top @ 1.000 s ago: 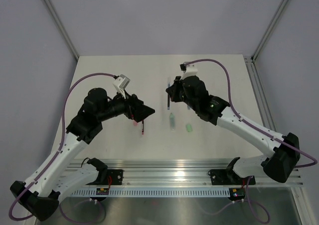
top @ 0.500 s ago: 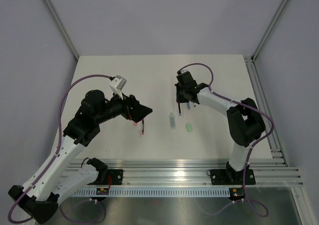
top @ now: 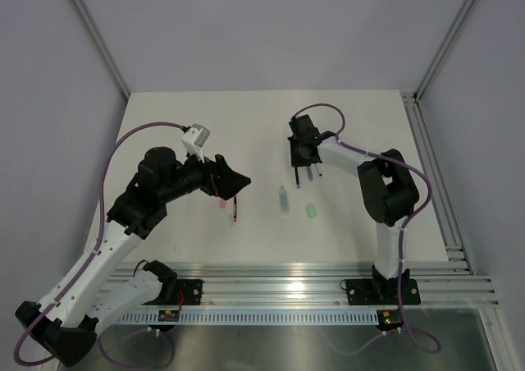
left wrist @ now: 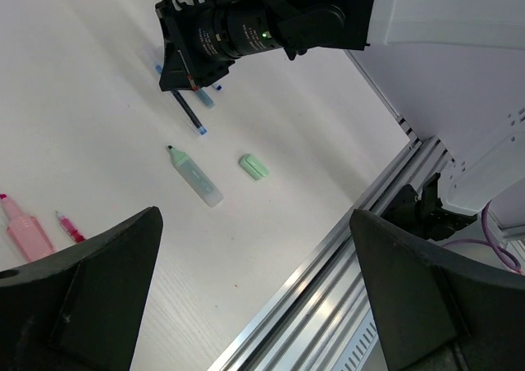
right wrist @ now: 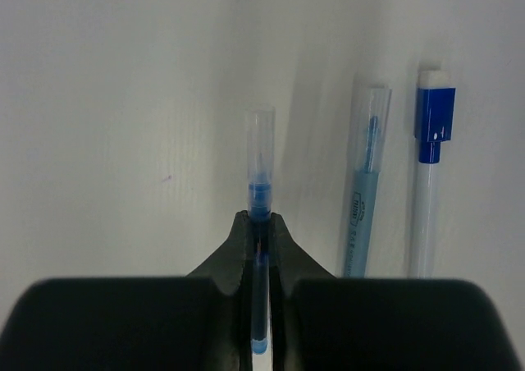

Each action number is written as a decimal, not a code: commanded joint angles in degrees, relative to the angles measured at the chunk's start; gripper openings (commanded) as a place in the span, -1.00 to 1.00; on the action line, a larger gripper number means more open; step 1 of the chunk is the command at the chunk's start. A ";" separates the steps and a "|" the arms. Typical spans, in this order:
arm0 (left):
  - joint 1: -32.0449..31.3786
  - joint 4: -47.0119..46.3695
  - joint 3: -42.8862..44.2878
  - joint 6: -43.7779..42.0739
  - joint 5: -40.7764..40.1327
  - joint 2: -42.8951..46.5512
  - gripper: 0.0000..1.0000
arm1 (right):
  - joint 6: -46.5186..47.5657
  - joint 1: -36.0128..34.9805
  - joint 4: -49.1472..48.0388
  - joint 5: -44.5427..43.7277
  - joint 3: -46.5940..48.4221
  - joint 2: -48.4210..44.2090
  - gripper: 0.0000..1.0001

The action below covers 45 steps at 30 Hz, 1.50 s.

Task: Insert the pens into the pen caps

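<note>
My right gripper (right wrist: 261, 219) is shut on a dark blue pen (right wrist: 261, 192) that wears a clear cap, low over the table at the back middle (top: 297, 172). Just to its right lie a light blue capped pen (right wrist: 361, 199) and a white pen with a blue cap (right wrist: 431, 182). My left gripper (left wrist: 254, 213) hangs open and holds nothing, above the table's left half (top: 236, 182). Ahead of it lie a green pen (left wrist: 195, 176), a loose light green pen cap (left wrist: 253, 167), a pink pen (left wrist: 25, 231) and a small red pen (left wrist: 70, 227).
An aluminium rail (top: 312, 282) runs along the table's near edge, and grey walls close the back and sides. Purple cables (top: 131, 137) loop over both arms. The right arm's elbow (top: 390, 182) stands over the table's right part.
The right gripper has moved right and far down with the dark blue pen, beside the two other blue pens, and its arm has folded in. The left gripper has opened fully.
</note>
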<state>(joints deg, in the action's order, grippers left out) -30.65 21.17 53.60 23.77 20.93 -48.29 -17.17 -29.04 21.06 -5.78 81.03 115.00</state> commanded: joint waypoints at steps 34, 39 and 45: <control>0.51 -3.67 0.02 1.02 -5.27 4.77 0.98 | -8.49 -9.80 -6.11 -2.13 -7.81 -19.46 -0.28; 2.17 -7.71 -1.92 0.49 -8.88 13.91 0.98 | -12.01 -18.76 -8.23 -5.99 -8.18 -19.12 -0.29; 5.69 -9.39 -3.51 0.58 -12.05 22.01 0.98 | -14.91 -25.36 -4.37 -12.05 -4.05 -12.80 -0.24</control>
<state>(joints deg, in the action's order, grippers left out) -26.17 16.03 50.74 24.47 12.12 -27.35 -29.43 -52.58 14.92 -11.75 73.69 98.85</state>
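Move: My right hand has the capped blue pen in its closed fingers, its spot on the table only about 1 cm straight below. To the right lie the light blue pen, about 5 cm off and 1 cm farther out, and the white marker, some 8 cm off and 2 cm farther out. The red pen is about 22 cm left and 16 cm back; the green highlighter 5 cm left, 13 cm back. From my left hand, the blue pen's spot is roughly 20 cm ahead, 18 cm right and 26 cm below. I ease my right hand down about 1 cm and spread its fingers partway, letting go of the capped blue pen beside the finished ones. Then I lift clear and swing left and back, roughly 18 cm across the table, towards the red pen. Late on, my open, empty left hand draws up and left about 11 cm, tilting its fingers upward. ##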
